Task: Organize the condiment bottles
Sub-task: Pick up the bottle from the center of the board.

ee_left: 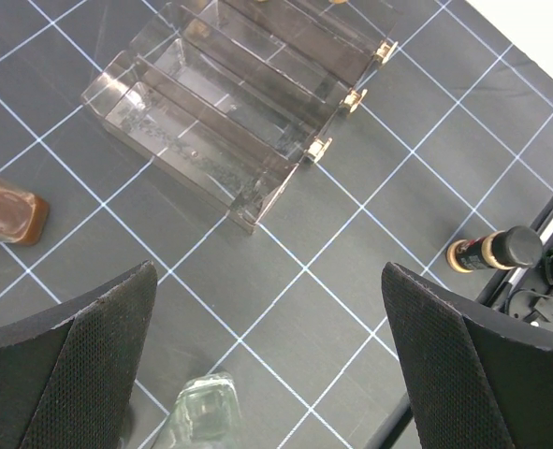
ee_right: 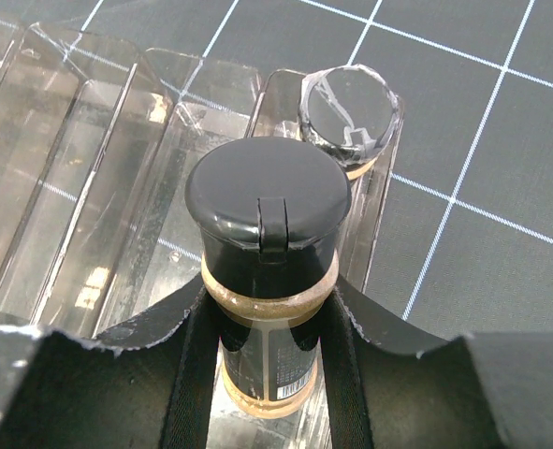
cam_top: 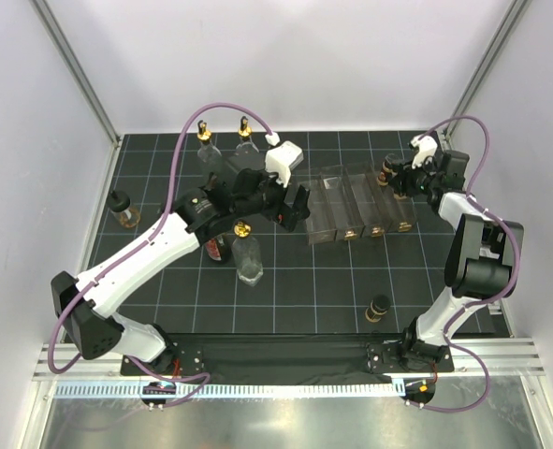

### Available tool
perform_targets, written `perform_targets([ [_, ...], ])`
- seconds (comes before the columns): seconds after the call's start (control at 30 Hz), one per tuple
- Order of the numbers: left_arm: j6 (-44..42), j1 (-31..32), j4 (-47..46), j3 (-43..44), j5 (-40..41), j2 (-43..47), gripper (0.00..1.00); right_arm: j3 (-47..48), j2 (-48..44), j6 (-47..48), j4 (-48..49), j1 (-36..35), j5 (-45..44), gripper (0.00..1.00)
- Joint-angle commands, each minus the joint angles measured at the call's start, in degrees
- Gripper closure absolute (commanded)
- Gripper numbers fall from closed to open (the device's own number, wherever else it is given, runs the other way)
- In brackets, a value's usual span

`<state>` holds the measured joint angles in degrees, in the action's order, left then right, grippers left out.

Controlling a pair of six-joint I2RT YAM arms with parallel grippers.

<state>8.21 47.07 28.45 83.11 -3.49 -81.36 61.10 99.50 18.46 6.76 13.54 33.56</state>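
My right gripper (ee_right: 267,295) is shut on a small dark black-capped bottle (ee_right: 262,201), held upright over the end of the rightmost lane of the clear rack (ee_right: 89,178). From above, this gripper (cam_top: 396,180) sits at the rack's far right corner. My left gripper (cam_top: 295,208) hovers open near the rack's left side, holding nothing. Below its fingers (ee_left: 80,365) stands a tall clear bottle (ee_left: 201,416). That gold-topped bottle (cam_top: 248,254) stands beside a dark red sauce bottle (cam_top: 218,249), which my left arm partly hides. Two more gold-topped bottles (cam_top: 204,142) (cam_top: 246,133) stand at the back.
The rack (cam_top: 360,201) lies in the right centre of the black grid mat. One small dark bottle (cam_top: 122,211) stands at the left edge, another (cam_top: 379,307) near the front right. A round clear-topped thing (ee_right: 346,112) sits at the lane's end.
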Motion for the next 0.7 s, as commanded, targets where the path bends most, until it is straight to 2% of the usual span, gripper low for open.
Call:
perform_targets([
  [0.0,0.58,-0.4,-3.13,-0.14,-1.7,1.82,0.0,0.34,-3.26,1.85,0.53,-0.27,0.8,0.71],
  [0.1,0.76,-0.4,-3.31,-0.32,-1.79,1.82,0.0,0.25,-3.26,1.23,1.23,-0.27,2.2,0.67],
  [0.37,1.64,-0.66,-4.36,-0.93,-4.07,0.95,0.0,-5.98,-7.74,-0.61,10.81,-0.36,9.24,0.67],
  [0.57,2.25,-0.75,-8.05,-2.95,-8.81,0.15,0.01,-7.22,-14.23,-10.53,13.36,-0.27,11.61,0.71],
  [0.67,2.34,-0.75,-15.07,-6.37,-13.73,0.41,0.0,-7.4,-19.5,-17.91,11.08,-0.44,14.33,0.74],
])
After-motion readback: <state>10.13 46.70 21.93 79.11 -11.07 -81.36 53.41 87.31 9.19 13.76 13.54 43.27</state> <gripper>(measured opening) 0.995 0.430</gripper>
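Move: Between the right fingers already is the black-capped bottle, over the rightmost slot of the clear rack. The rack's empty middle lies some 12 cm to the left, about level ahead, and roughly 7 cm below; the other spice bottle stands about 5 cm ahead and 4 cm left, a few centimetres lower. From the left hand, the held bottle is about 18 cm ahead, 31 cm right and 18 cm below. Lifting the still-pinched bottle up off its slot, the right hand barely stirs at first, then climbs about 6.5 cm with growing speed while drifting some 4 cm left and 3.5 cm back, sideways over the rack's middle and away from the other bottle. Its wrist tips the fingers up and rolls its left side up, each under 10 degrees. The empty, open left hand eases 2 cm right. ##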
